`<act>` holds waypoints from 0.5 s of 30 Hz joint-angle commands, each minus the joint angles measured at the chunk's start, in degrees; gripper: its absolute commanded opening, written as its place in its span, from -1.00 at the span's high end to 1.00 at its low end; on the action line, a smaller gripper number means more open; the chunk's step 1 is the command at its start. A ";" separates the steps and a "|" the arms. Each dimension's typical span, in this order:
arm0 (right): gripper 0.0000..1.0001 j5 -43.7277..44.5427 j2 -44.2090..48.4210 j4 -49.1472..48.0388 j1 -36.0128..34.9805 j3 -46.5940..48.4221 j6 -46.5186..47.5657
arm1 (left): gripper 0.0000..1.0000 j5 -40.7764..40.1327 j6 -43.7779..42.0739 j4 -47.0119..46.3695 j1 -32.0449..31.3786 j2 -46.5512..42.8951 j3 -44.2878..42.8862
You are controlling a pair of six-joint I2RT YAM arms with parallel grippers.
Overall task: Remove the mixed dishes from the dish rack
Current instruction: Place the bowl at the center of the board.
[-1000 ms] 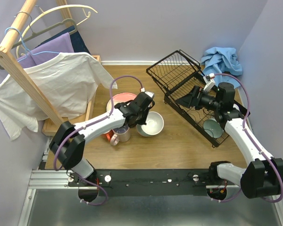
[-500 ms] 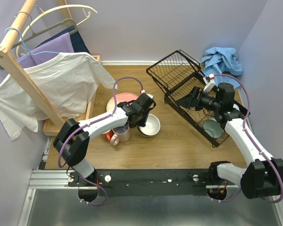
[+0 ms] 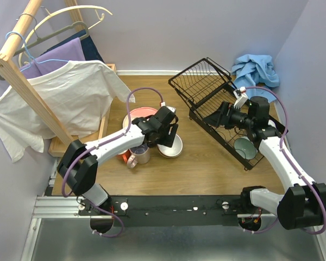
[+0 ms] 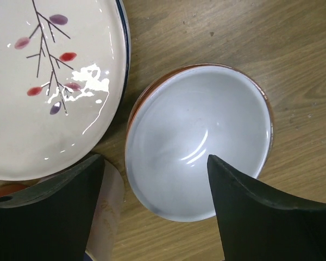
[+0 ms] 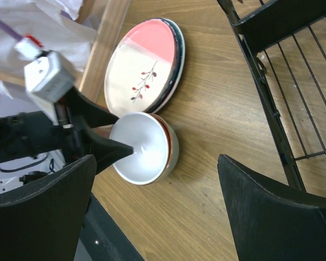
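A white bowl (image 4: pixel 198 141) with a brown-orange rim stands on the table beside the pink-and-cream plate (image 4: pixel 49 81) with a leaf sprig. My left gripper (image 3: pixel 171 133) is open just above the bowl (image 3: pixel 172 145); one finger hangs over its inside, the other outside the rim near a pink mug (image 4: pixel 111 201). The black wire dish rack (image 3: pixel 209 95) lies at the right and holds a pale-green bowl (image 3: pixel 243 148). Open and empty, my right gripper (image 3: pixel 214 115) hovers over the rack's middle. The right wrist view shows the white bowl (image 5: pixel 144 149), plate (image 5: pixel 146 68) and rack (image 5: pixel 293 81).
Mugs (image 3: pixel 138 155) stand close together left of the white bowl, an orange one (image 3: pixel 123 158) among them. A wooden clothes stand with a white T-shirt (image 3: pixel 60 98) and hangers fills the left. A blue cloth (image 3: pixel 255 68) lies behind the rack.
My left gripper has opened and let go of the white bowl, which moved slightly left and now rests next to the plate. The right arm has barely moved.
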State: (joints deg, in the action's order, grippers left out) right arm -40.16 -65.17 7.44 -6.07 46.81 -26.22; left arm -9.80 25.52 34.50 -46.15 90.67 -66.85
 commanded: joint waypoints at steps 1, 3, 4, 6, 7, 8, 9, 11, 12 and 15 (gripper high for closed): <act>-1.00 3.95 0.04 4.42 -0.35 3.11 4.07 | -0.73 -0.66 0.85 -0.48 -0.08 -4.89 -1.00; -1.00 4.13 -0.05 4.51 -0.26 3.29 4.16 | -0.73 -0.31 0.94 -1.01 -0.08 -6.82 -0.48; -1.00 4.21 -0.05 4.51 -0.26 3.29 3.90 | -0.73 0.13 0.94 -2.58 -0.08 -7.61 -0.13; -1.00 4.13 -0.22 4.16 -0.26 3.20 3.63 | -0.72 2.24 1.29 -5.04 -0.08 -9.98 1.19; -1.00 3.95 -0.31 3.90 -0.26 3.03 3.19 | -0.72 3.55 1.72 -7.84 0.09 -10.77 2.94; -1.00 3.78 -0.23 3.72 -0.35 2.77 2.93 | -0.70 6.17 2.60 -9.35 0.27 -12.00 3.82; -1.00 3.69 -0.31 3.28 -0.26 2.68 2.67 | -0.69 7.77 3.30 -10.76 0.45 -12.36 4.79; -1.00 3.42 -0.31 3.02 -0.35 2.50 2.14 | -0.69 9.71 4.62 -13.93 1.50 -12.63 7.16; -1.00 3.42 -0.31 2.93 -0.35 2.50 2.22 | -0.69 12.50 5.85 -14.54 1.85 -12.45 7.78; -1.00 3.60 -0.31 3.54 -0.35 2.76 2.66 | -0.68 15.24 7.43 -16.65 3.08 -11.49 9.98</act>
State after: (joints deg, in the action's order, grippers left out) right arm -37.71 -65.23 10.33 -6.07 48.36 -23.94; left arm -2.35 29.10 23.68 -44.84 78.02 -60.31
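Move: The left hand hangs open over the left rim of the white bowl it has just set on the stack; the bowl's middle is about 4 cm to its right, 1 cm back and 4 cm below. The plate stack lies some 8 cm ahead and 6 cm left of that hand, about 8 cm down, and the pink mug about 8 cm left and 4 cm back, 6 cm lower. From the right hand the bowl is roughly 16 cm left, 7 cm back and 15 cm below. The left hand, its fingers already spread and staying so, backs off upward from the left rim of the white bowl by about 6 cm, quickly and at first nearly straight, with the finger that hung inside the bowl coming up out of it. Late in the rise the hand drifts some 2 cm to the right, above the bowl, while the wrist rolls about 20 degrees so that the fingertips swing out to the right. ##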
